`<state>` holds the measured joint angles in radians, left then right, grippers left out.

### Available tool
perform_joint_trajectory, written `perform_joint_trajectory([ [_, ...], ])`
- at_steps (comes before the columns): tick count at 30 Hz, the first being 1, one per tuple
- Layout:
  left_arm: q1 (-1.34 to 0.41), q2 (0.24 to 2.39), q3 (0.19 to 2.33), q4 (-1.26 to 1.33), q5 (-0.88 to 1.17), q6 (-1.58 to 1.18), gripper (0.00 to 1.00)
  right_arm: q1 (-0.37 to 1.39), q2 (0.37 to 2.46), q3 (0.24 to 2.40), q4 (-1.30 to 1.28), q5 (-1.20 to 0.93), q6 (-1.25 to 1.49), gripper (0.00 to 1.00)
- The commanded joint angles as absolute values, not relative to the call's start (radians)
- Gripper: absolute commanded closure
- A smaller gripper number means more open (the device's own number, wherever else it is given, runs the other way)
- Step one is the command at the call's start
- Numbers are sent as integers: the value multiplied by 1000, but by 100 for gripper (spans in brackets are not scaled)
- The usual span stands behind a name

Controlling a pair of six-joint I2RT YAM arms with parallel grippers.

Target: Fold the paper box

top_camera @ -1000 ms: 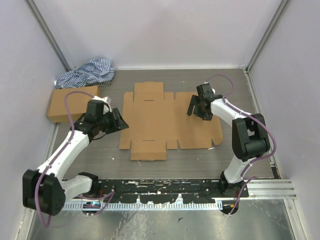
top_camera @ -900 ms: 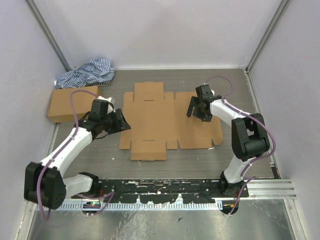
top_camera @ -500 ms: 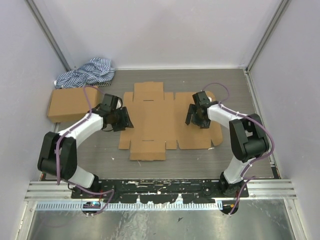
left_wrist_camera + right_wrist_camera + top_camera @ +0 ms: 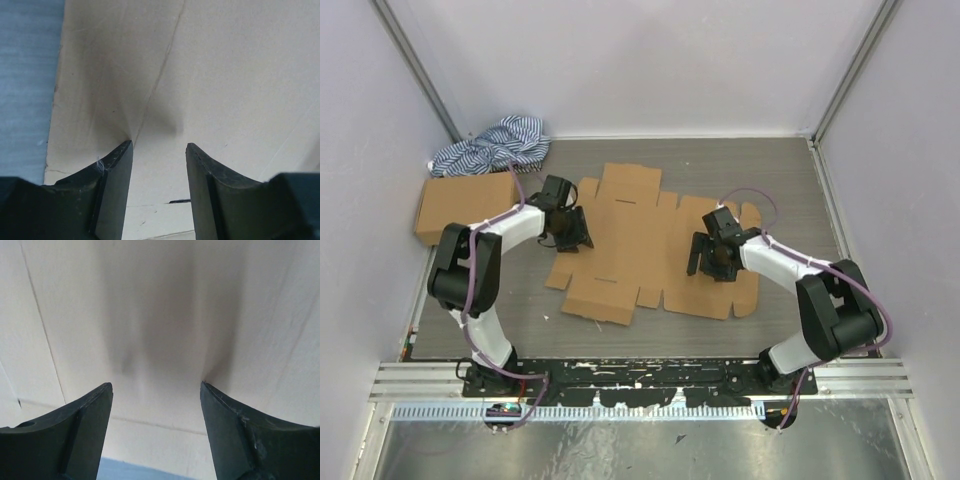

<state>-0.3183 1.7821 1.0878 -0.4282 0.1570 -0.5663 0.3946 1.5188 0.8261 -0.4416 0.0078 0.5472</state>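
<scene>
The paper box (image 4: 632, 245) lies flat and unfolded on the grey table, turned slightly askew. My left gripper (image 4: 574, 230) stands open with its fingertips down on the blank's left flap. In the left wrist view, the left gripper (image 4: 159, 146) rests on pale cardboard (image 4: 225, 75) beside a crease, with nothing between the fingers. My right gripper (image 4: 706, 262) stands open on the right-hand panel. In the right wrist view, the right gripper (image 4: 156, 386) has its wide-apart tips touching the cardboard (image 4: 160, 300), near the edge of the blank.
A ready-made brown cardboard box (image 4: 460, 205) sits at the left wall, with a blue-white striped cloth (image 4: 495, 145) bunched behind it. Enclosure walls close in the back and sides. Bare grey table (image 4: 790, 180) shows around the blank.
The left arm swung right and landed on the blank's left flap. The right gripper moved nearer and leftward. The blank turned a little clockwise on the table.
</scene>
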Motion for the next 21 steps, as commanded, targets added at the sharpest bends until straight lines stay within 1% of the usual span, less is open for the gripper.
perform_joint_trajectory([
  [1, -321, 1875, 1184, -429, 151, -560, 47, 468, 1401, 799, -512, -24, 613, 25],
  [7, -324, 1985, 1316, -452, 175, -566, 48, 617, 1328, 776, -540, -22, 700, 25],
  [10, -325, 2023, 1390, -486, 176, -553, 49, 653, 1306, 788, -551, -14, 714, 25],
  [13, -324, 2009, 1435, -523, 164, -545, 49, 653, 1313, 862, -605, 110, 674, 23],
  [16, -324, 1933, 1402, -515, 160, -553, 49, 603, 1382, 975, -633, 189, 607, 21],
  [21, -356, 1749, 1235, -405, 240, -612, 50, 408, 1533, 1100, -581, 133, 520, 22],
])
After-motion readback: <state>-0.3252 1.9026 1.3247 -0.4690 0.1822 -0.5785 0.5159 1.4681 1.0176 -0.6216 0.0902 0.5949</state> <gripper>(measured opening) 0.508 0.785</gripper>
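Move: The left fingertips rest on the left main panel of the flat paper box; the whole box's middle is some 17 cm to this hand's right and 1 cm ahead. The near flap is about 12 cm back and 5 cm right of it, the brown carton roughly 10 cm ahead and 24 cm left. From the right hand, low on the box's right panel, the box's middle lies about 6 cm ahead and 12 cm left. With the fingers still half open and their tips on the cardboard, the left hand drags the left panel forward about 7 cm and slightly right, nearly level, then eases back 2 cm while rising a couple of centimetres off it. The right hand comes free of the right panel, backs off some 7 cm while going about 6 cm left and rising, then swings forward again about 7 cm with some drift to the right, climbing to roughly 6 cm above its start, fingers staying wide. ##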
